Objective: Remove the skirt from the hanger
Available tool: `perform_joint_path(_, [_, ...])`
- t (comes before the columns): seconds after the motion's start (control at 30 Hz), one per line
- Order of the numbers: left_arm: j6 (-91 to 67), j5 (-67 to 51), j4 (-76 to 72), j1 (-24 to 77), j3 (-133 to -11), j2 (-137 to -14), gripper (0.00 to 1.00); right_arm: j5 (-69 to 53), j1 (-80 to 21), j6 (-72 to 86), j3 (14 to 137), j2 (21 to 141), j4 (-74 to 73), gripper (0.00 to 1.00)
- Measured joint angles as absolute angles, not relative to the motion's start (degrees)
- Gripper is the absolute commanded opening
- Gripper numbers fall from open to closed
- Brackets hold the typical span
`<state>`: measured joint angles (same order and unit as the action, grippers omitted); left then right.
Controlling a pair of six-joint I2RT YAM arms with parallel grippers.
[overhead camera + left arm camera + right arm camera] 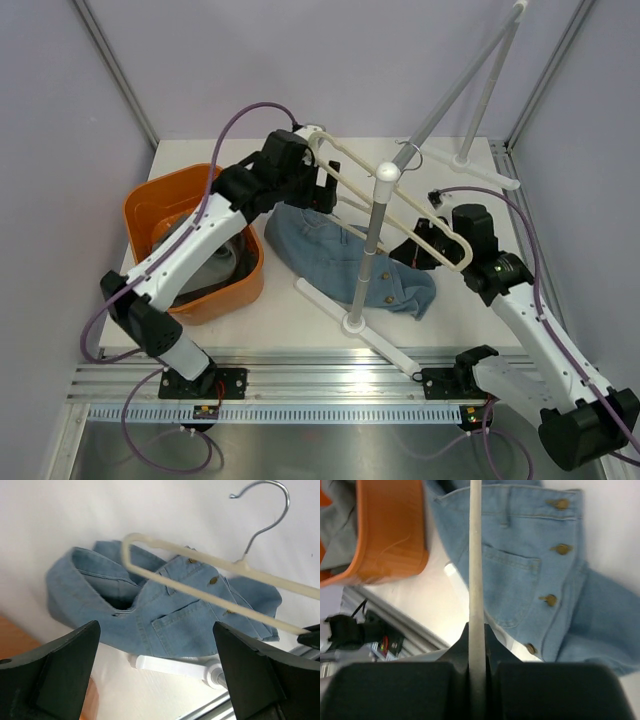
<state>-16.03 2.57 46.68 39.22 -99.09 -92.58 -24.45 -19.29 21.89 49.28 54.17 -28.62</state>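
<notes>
The blue denim skirt [345, 258] lies flat on the white table, off the hanger; it also shows in the left wrist view [170, 615] and the right wrist view [535, 575]. The cream hanger [385, 200] is held in the air above it, its metal hook [267, 510] pointing up. My right gripper [425, 252] is shut on the hanger's lower bar [476, 580]. My left gripper [325, 195] is open and empty beside the hanger's far end, its fingers [60, 675] wide apart above the skirt.
An orange bin [200, 240] holding grey cloth stands at the left. A white rack with an upright pole [375, 240] and a flat base [355, 325] stands over the skirt's near edge. Its slanted rods rise at the back right [470, 90].
</notes>
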Motion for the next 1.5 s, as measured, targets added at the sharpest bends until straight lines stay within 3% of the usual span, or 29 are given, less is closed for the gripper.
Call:
perform_joint_path(0.2, [-15.97, 8.27, 45.23, 39.18, -92.73, -83.31, 0.99, -8.45, -19.03, 26.46, 49.71, 48.93, -36.67, 0.00])
perform_joint_path(0.4, [-17.65, 11.22, 45.32, 39.22, -86.59, -87.33, 0.99, 3.31, -14.44, 30.39, 51.83, 45.25, -42.59, 0.00])
perform_joint_path(0.6, [-18.98, 12.64, 46.11, 39.83, -86.74, -97.58, 0.99, 5.91, -7.03, 30.15, 53.21, 42.61, -44.27, 0.00])
perform_joint_path(1.27, [-21.47, 10.52, 44.40, 41.39, -95.68, -122.50, 0.99, 5.87, -6.68, 26.35, 58.59, 39.75, -48.03, 0.00])
perform_joint_path(1.37, [-21.71, 9.87, 43.72, 41.17, -95.68, -123.28, 0.76, 5.78, -6.61, 26.17, 58.67, 39.53, -48.36, 0.00])
perform_joint_path(1.4, [-21.96, 9.72, 43.59, 41.17, -95.68, -123.28, 0.54, 5.74, -6.59, 26.11, 58.85, 39.48, -48.66, 0.00])
perform_joint_path(1.47, [-22.46, 9.21, 42.94, 41.17, -95.66, -123.28, 0.34, 5.65, -6.57, 26.02, 59.64, 39.48, -49.34, 0.00])
perform_joint_path(1.5, [-22.57, 8.84, 42.52, 41.15, -95.59, -123.28, 0.08, 5.50, -6.57, 25.91, 60.05, 39.51, -49.54, 0.00])
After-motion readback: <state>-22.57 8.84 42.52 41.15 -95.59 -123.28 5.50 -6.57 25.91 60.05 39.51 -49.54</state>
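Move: Below the open left hand lies the denim skirt, flat on the table, its middle some 25 cm down, about 5 cm right and 2 cm back; the waist is nearly under the fingers. The foot of the front rack post stands about 17 cm back and 7 cm right of this hand, the orange basket 27 cm left. From the right hand, which already holds the freed hanger, the skirt is about 8 cm ahead, 10 cm left and 19 cm down. Down after a brief lift and swing to its left, the left hand drops about 25 cm onto the skirt's waist, tipping to point more steeply down with fingers wide, then starts closing them on the denim. The right hand keeps its grip on the empty hanger and carries it about 15 cm right, away from skirt and front post, turning some 40 degrees clockwise, then rises about 6 cm. ##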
